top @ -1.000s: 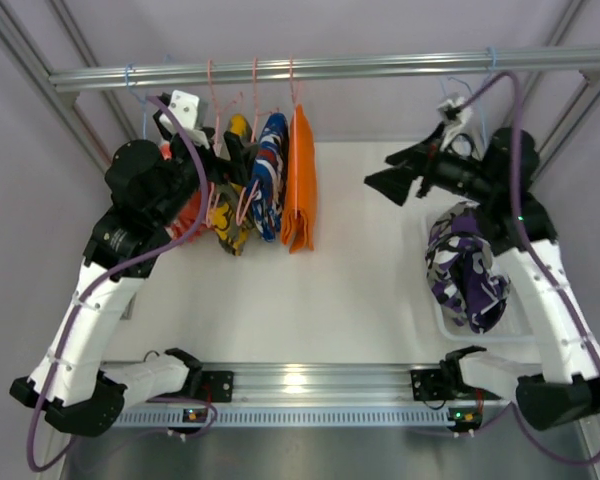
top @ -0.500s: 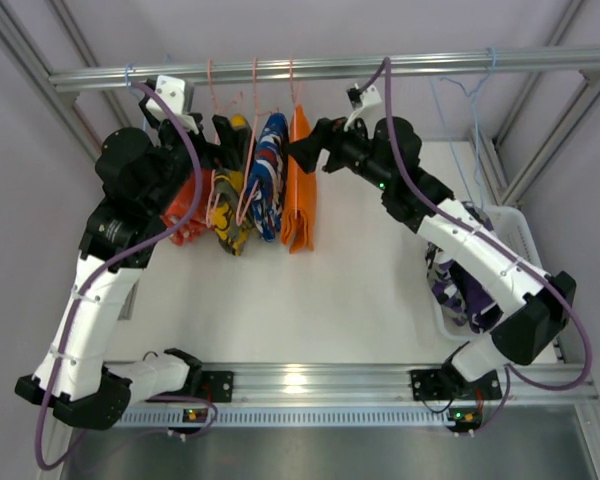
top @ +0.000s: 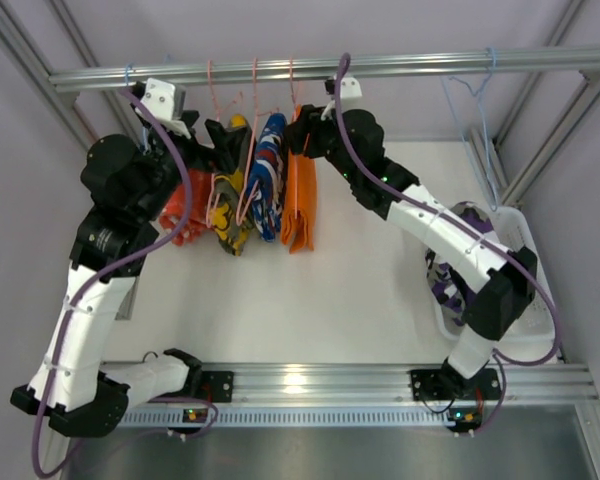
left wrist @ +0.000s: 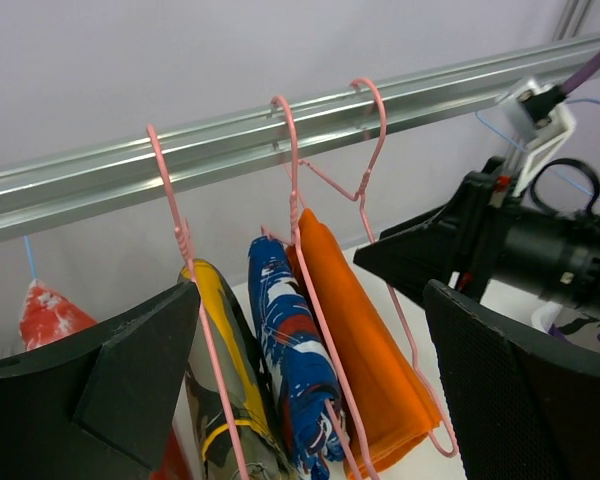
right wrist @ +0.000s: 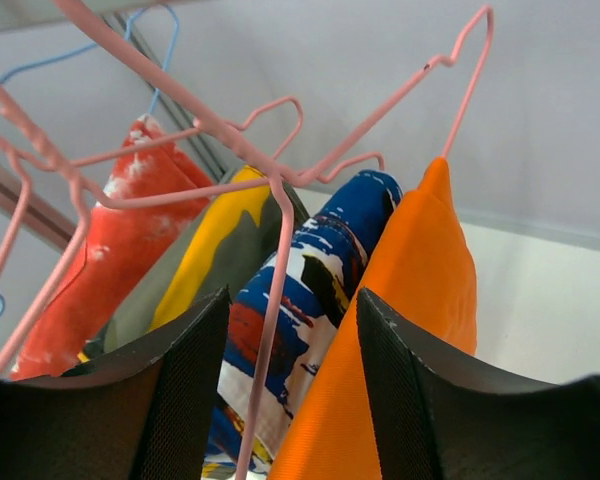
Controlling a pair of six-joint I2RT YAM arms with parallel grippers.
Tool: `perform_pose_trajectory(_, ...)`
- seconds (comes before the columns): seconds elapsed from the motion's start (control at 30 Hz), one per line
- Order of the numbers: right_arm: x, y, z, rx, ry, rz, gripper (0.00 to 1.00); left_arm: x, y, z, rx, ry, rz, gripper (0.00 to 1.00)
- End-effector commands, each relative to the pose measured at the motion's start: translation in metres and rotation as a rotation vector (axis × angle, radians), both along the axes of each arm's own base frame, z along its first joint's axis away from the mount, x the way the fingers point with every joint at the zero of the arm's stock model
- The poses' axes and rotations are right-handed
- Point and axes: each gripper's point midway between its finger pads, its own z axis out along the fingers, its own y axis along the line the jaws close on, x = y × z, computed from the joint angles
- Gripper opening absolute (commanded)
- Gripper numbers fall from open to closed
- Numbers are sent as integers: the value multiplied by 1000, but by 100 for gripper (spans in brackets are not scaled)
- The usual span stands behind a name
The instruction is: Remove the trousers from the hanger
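Observation:
The orange trousers [top: 300, 195] hang folded over a pink hanger [top: 292, 85], rightmost of the garments on the rail [top: 400, 66]. My right gripper [top: 296, 140] is at their top, half open and closing. In the right wrist view its jaws [right wrist: 292, 295] straddle a pink hanger wire [right wrist: 276, 260], with the orange cloth [right wrist: 420, 270] against the right finger. The purple camouflage trousers [top: 445, 272] lie in the white bin [top: 525, 255]. My left gripper [top: 226, 140] is wide open by the hangers; in its wrist view [left wrist: 310, 290] the orange trousers [left wrist: 375, 370] hang ahead between its fingers.
On the same rail hang a blue patterned garment [top: 270, 175], a yellow-olive one [top: 230, 215] and a red-and-white one [top: 185, 215]. Bare blue hangers [top: 470, 100] hang at the rail's right end. Frame posts slant down at both sides.
My right arm has swung left from over the bin to the top of the orange trousers, its jaws narrowing. The left arm has shifted slightly.

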Motion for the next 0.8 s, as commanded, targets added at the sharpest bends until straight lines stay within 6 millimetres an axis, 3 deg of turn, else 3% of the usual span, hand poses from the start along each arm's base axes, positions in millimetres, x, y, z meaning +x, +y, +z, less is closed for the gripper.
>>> perform_pose_trajectory(0.0,6,7,19,46,-29,-4,53,-10,2,24,-24,-93,-18,99)
perform_pose_trajectory(0.3,31,11,-2,14,-16,-50,40,-13,2,21,-21,-89,-25,99)
perform_pose_trajectory(0.37,35,12,8,33,-48,-52,33,-13,3,22,3,-104,-20,99)
perform_pose_trajectory(0.43,34,14,12,35,-62,-38,19,-12,3,19,10,-99,-17,99)
perform_pose_trajectory(0.47,32,14,18,39,-69,-29,5,-12,4,19,13,-100,-13,99)
perform_pose_trajectory(0.5,30,15,22,43,-74,-20,0,-12,4,18,15,-98,-13,99)
perform_pose_trajectory(0.77,10,-5,77,94,-179,-27,0,-9,1,14,7,-96,-22,99)
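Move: The near-side wire of the pink hanger carrying the orange trousers lies about 3 cm ahead of the right hand, 2 cm to its left and 3 cm below. The orange trousers hang some 5 cm ahead, 2 cm left and 14 cm lower; the blue patterned trousers are about 5 cm left of them, level with them and equally low. From the left hand that wire is roughly 13 cm ahead, 11 cm right and 14 cm below. Sinking about 3 cm while easing some 3 cm forward and 2 cm left, the right hand brings its half-open fingers down along the near side of the orange trousers' hanger, then stays there. The fingers shut fully and pinch the thin pink wire just below the neck, the wrist barely turning. ##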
